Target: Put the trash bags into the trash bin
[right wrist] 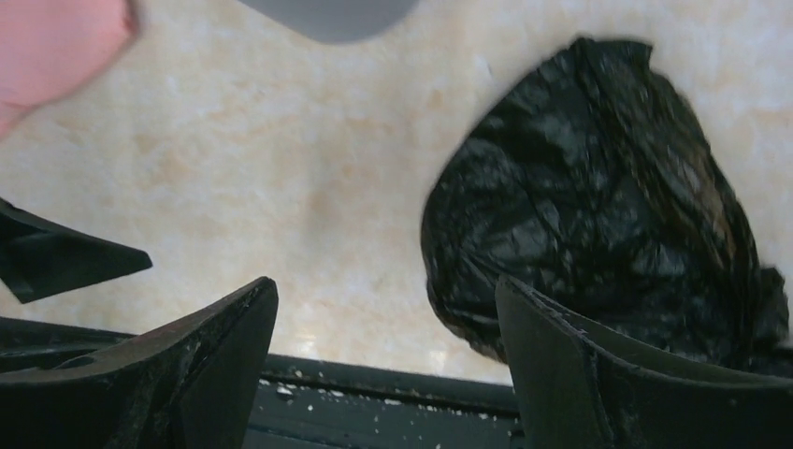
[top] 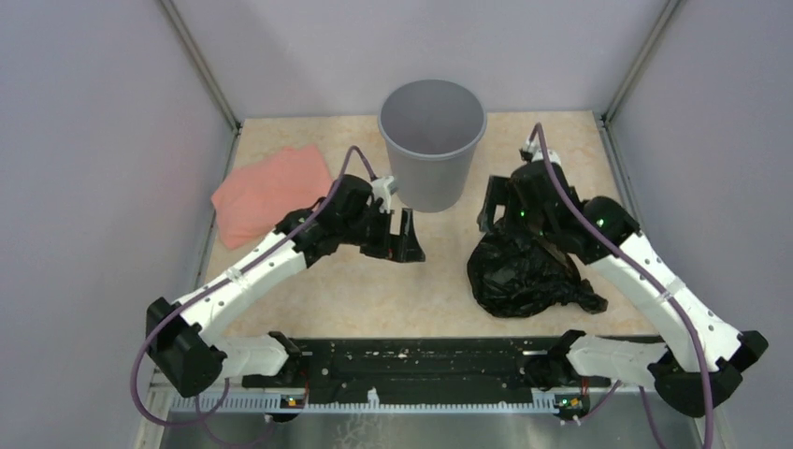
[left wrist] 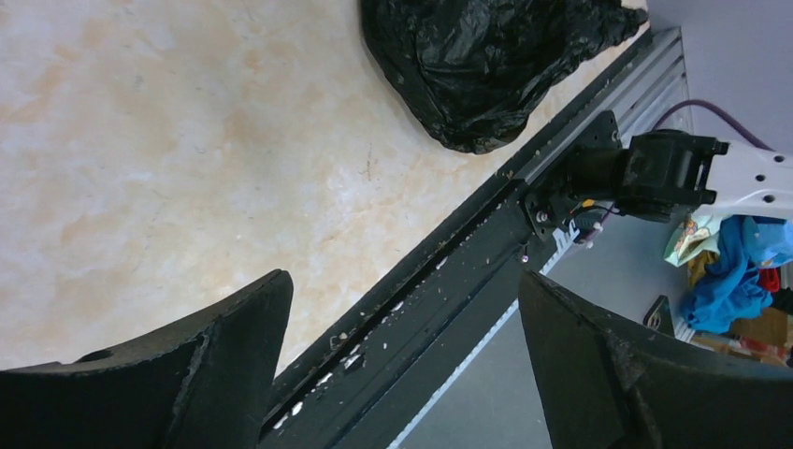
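The grey trash bin (top: 432, 140) stands upright at the back middle of the table; only its base (right wrist: 327, 14) shows in the right wrist view. A crumpled, glossy black trash bag (top: 524, 276) (right wrist: 598, 206) (left wrist: 486, 65) lies on the table, front right of the bin. My right gripper (top: 491, 217) (right wrist: 385, 285) hovers over the bag's left edge, open and empty, with the bag beside its right finger. Left of the bag and in front of the bin, my left gripper (top: 397, 245) (left wrist: 404, 281) is open with nothing between its fingers.
A salmon-pink folded cloth (top: 271, 192) (right wrist: 56, 42) lies at the back left. A black rail (top: 421, 360) (left wrist: 439, 271) runs along the table's near edge between the arm bases. Grey walls enclose the table on three sides.
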Controlling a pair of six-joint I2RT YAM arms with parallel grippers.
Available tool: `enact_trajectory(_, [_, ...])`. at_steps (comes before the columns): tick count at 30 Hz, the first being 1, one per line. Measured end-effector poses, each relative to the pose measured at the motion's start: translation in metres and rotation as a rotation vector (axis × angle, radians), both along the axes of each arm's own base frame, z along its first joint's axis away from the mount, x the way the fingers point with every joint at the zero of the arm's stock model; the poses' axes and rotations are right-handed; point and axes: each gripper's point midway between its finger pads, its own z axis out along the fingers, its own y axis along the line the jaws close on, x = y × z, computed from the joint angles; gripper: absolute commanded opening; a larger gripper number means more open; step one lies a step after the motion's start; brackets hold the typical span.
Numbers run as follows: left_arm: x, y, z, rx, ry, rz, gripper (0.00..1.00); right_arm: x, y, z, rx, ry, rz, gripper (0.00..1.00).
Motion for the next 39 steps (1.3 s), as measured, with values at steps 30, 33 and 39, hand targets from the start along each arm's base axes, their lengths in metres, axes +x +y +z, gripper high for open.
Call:
enact_trajectory(30, [0.022,-0.165,-0.179,0.203,0.167,-0.012,0.39,-0.077,-0.043,-0.146,0.152,0.220,-0.218,0.64])
enact_trajectory(33, [0.024,-0.164,-0.182,0.213,0.166,0.001,0.20,-0.073,-0.046,-0.148,0.131,0.213,-0.236,0.64])
enact_trajectory(39, [0.025,-0.142,-0.190,0.248,0.167,0.047,0.00,-0.065,-0.047,-0.154,0.091,0.211,-0.258,0.65])
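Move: The trash bag's middle lies about 33 cm to the left hand's right, some 4 cm farther out and 18 cm lower. Its near side edge is only half that far off. The trash bin stands roughly 27 cm ahead of that hand, 9 cm right and 7 cm lower. From the right hand the bag's middle is about 9 cm right, 1 cm ahead and 26 cm below, with the bin some 23 cm ahead, 14 cm left and 14 cm lower. The left fingers shut from wide open and pinch the bag's left edge just above the table, after the hand swings down about 19 cm and some 16 cm right, then drifts back left a couple of centimetres as they close. Meanwhile the right hand sinks about 15 cm and draws back 7 cm over the bag, narrowing its fingers to two-thirds open. ##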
